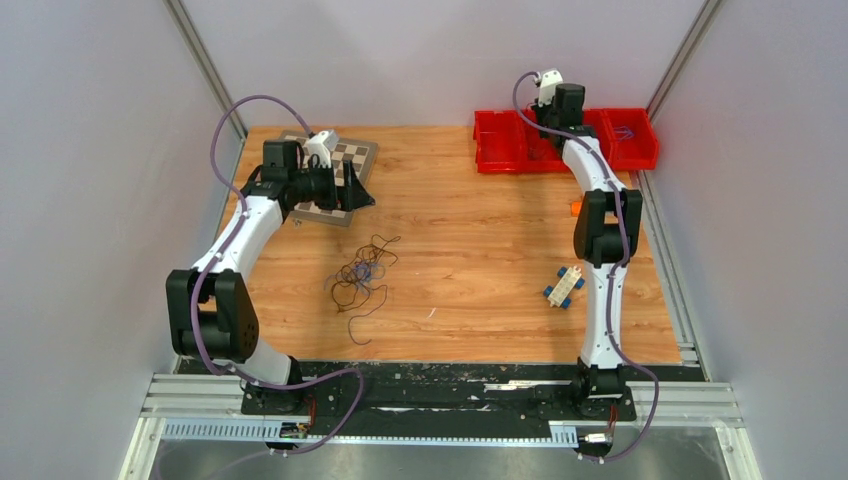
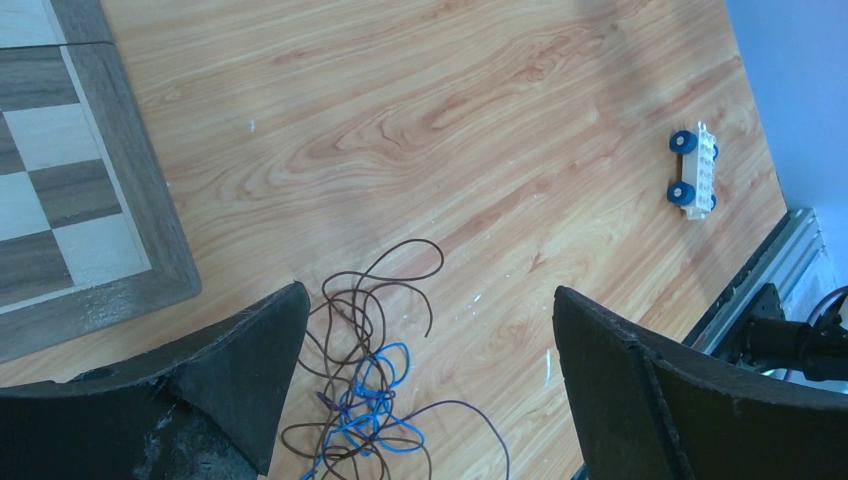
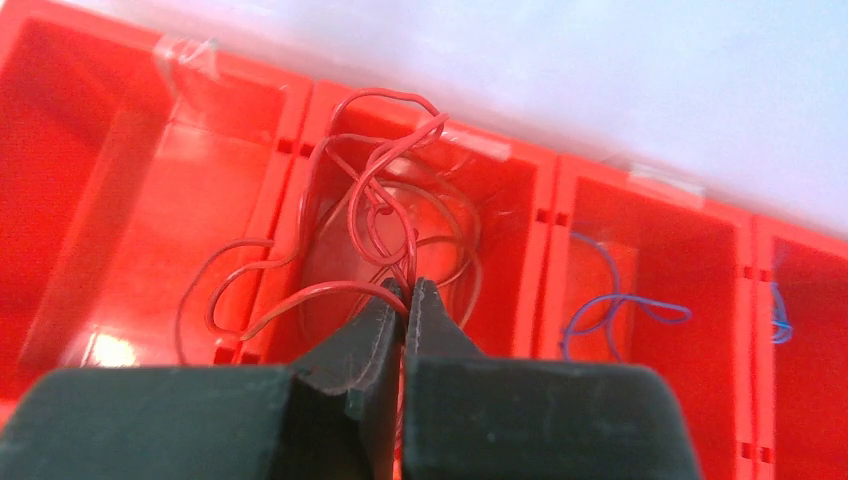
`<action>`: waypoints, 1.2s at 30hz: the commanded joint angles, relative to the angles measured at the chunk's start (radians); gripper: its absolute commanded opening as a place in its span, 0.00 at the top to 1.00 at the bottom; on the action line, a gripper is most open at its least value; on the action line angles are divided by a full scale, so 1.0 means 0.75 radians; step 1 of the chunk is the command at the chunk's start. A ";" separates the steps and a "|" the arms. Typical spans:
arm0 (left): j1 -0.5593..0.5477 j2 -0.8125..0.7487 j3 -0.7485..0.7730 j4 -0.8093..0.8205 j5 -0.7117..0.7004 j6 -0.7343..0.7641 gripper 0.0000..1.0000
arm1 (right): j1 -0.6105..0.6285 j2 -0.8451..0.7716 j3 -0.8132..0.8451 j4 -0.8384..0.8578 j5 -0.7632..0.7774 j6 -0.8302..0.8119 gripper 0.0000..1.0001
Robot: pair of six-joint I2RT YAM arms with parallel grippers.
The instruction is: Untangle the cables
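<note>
A tangle of thin cables (image 1: 362, 272) lies on the wooden table toward its front left. In the left wrist view it shows dark brown loops (image 2: 345, 310), a blue cable (image 2: 378, 392) and a purple strand (image 2: 480, 407) knotted together. My left gripper (image 2: 430, 290) hovers above the tangle's far side, open wide and holding nothing; from above, this gripper (image 1: 363, 190) is by the chessboard. My right gripper (image 3: 408, 286) is shut on a red cable (image 3: 375, 190), whose loops hang over a red bin (image 3: 520, 190). A blue cable (image 3: 612, 300) lies in the neighbouring compartment.
A chessboard (image 1: 330, 175) lies at the back left under the left arm. A white toy car with blue wheels (image 1: 565, 287) sits right of centre. The row of red bins (image 1: 500, 150) lines the back right edge, with the right wrist above it.
</note>
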State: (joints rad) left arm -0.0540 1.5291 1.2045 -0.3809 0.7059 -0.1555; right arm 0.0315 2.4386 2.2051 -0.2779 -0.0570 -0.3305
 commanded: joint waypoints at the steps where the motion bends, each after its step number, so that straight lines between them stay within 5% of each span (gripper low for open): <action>1: 0.012 0.005 0.069 0.000 0.032 -0.003 0.00 | -0.011 0.042 0.009 0.193 0.179 -0.005 1.00; 10: 0.017 -0.002 0.071 -0.037 0.036 0.024 0.00 | -0.030 0.045 -0.086 0.196 0.061 -0.086 0.99; 15: 0.017 -0.026 0.097 -0.126 0.023 0.089 0.00 | -0.030 -0.068 -0.123 0.105 -0.138 -0.057 0.56; 18: 0.018 -0.029 0.126 -0.227 -0.012 0.155 0.00 | -0.031 -0.199 -0.182 0.081 -0.199 -0.052 0.41; 28: 0.051 -0.206 -0.076 -0.782 -0.140 0.894 0.00 | -0.028 -0.625 -0.407 -0.324 -0.488 -0.121 0.08; 36: 0.012 -0.240 -0.379 -0.651 -0.312 1.097 0.00 | 0.016 -1.022 -0.817 -0.583 -0.760 -0.007 0.00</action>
State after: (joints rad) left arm -0.0265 1.3323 0.9703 -0.9241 0.5369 0.5419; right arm 0.0216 1.7748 1.7145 -0.5819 -0.4923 -0.3820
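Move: The second compartment of the red bin lies about 2 cm ahead of and 9 cm below the right gripper, which holds the red cable. The compartment with the purple cable is 10 cm right of it, and the orange piece 15 cm nearer and 9 cm right of it. For the left gripper, the dark-and-blue tangle lies 13 cm back, 2 cm left and 18 cm down; the chessboard's middle is 7 cm ahead, 13 cm left, 19 cm down. Shift the right gripper a little right and lower it about 4 cm towards the second compartment, then open it fully to let go of the red cable, lifting and drawing back some 19 cm and drifting left. Meanwhile bring the wide-open left gripper back, down and left towards the tangle, rolling its left side up and turning it clockwise, without touching down. ##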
